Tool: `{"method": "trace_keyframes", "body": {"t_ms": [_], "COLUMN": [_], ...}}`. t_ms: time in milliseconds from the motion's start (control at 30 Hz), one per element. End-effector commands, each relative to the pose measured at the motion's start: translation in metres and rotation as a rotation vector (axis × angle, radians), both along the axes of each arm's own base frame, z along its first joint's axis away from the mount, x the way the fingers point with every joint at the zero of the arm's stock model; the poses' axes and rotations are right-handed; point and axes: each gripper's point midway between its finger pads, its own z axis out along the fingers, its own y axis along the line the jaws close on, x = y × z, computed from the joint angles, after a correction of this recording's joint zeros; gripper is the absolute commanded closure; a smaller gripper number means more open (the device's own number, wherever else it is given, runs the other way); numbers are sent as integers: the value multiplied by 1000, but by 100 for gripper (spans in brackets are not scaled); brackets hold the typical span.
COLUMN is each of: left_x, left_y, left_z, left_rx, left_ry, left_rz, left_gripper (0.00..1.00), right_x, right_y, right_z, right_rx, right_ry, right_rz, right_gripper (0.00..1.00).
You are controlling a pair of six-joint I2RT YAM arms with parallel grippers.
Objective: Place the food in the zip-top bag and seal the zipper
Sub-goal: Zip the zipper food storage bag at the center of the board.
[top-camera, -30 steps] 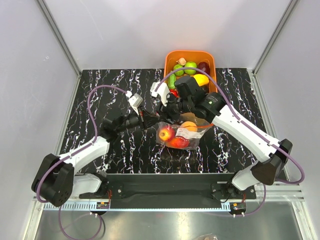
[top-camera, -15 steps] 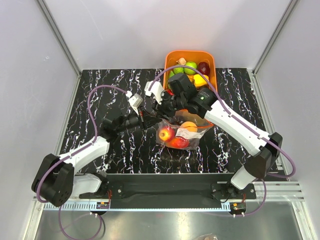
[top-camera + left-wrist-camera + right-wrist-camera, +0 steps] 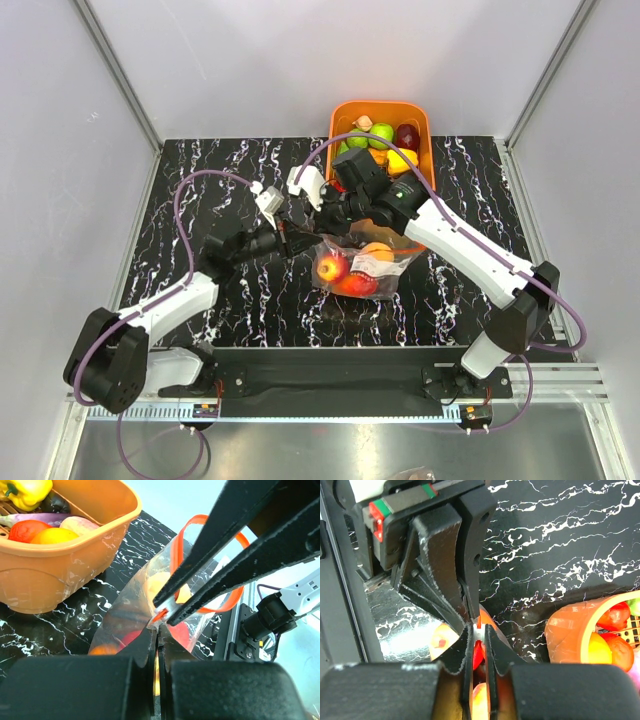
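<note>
The zip-top bag [image 3: 362, 268] lies mid-table with food inside: a red-yellow apple [image 3: 332, 267], an orange [image 3: 377, 252] and a red piece [image 3: 358, 286]. My left gripper [image 3: 300, 240] is shut on the bag's left corner [image 3: 150, 625]. My right gripper [image 3: 318, 228] meets it from the right, tip to tip. In the right wrist view the right gripper [image 3: 478, 630] is shut on the white end piece of the zipper [image 3: 182, 535]. That red-orange strip bows open in a loop above the bag's mouth.
An orange basket [image 3: 420, 118] at the back right holds several more toy fruits and vegetables, and its wall [image 3: 65, 575] stands close beside the bag. Grey walls enclose the black marble table on three sides.
My right gripper has moved left to the bag's corner and closed on the zipper's white end piece. The left gripper and the bag have stayed put.
</note>
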Motion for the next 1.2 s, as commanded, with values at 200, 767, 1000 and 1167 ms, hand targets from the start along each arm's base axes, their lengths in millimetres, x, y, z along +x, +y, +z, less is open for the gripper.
{"method": "trace_keyframes", "body": {"t_ms": [200, 767, 1000, 1167], "left_x": [26, 14, 10, 7], "left_y": [24, 28, 26, 24], "left_z": [18, 27, 31, 38], "left_rx": [-78, -135, -138, -149], "left_ry": [-16, -45, -69, -96], "left_rz": [112, 45, 23, 6], "left_gripper": [100, 65, 53, 50], "right_x": [6, 17, 17, 11], "right_y": [-9, -12, -4, -3], "right_z": [6, 13, 29, 29], "right_rx": [-29, -10, 11, -7], "right_ry": [-11, -6, -1, 23], "right_rz": [-51, -94, -55, -21], "right_gripper": [100, 100, 99, 99]}}
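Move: The left hand's shut fingers are still on the bag at the zipper's left end; the white slider is about 2 cm to their right and 1 cm higher. The right hand already has that slider between its fingertips. From the left hand the apple in the bag lies some 4 cm right, 4 cm back and 9 cm down, the orange level ahead-to-back, 14 cm right and 8 cm down, the basket's middle about 21 cm forward, 16 cm right and 6 cm lower. Leftward and somewhat forward, about 3 cm in all, the left hand draws off from the slider with its fingers shut on the bag's end, then opens them about halfway and rises 1 cm. The right hand keeps its pinch on the slider, easing slightly forward and down, then lifts about 2 cm. ##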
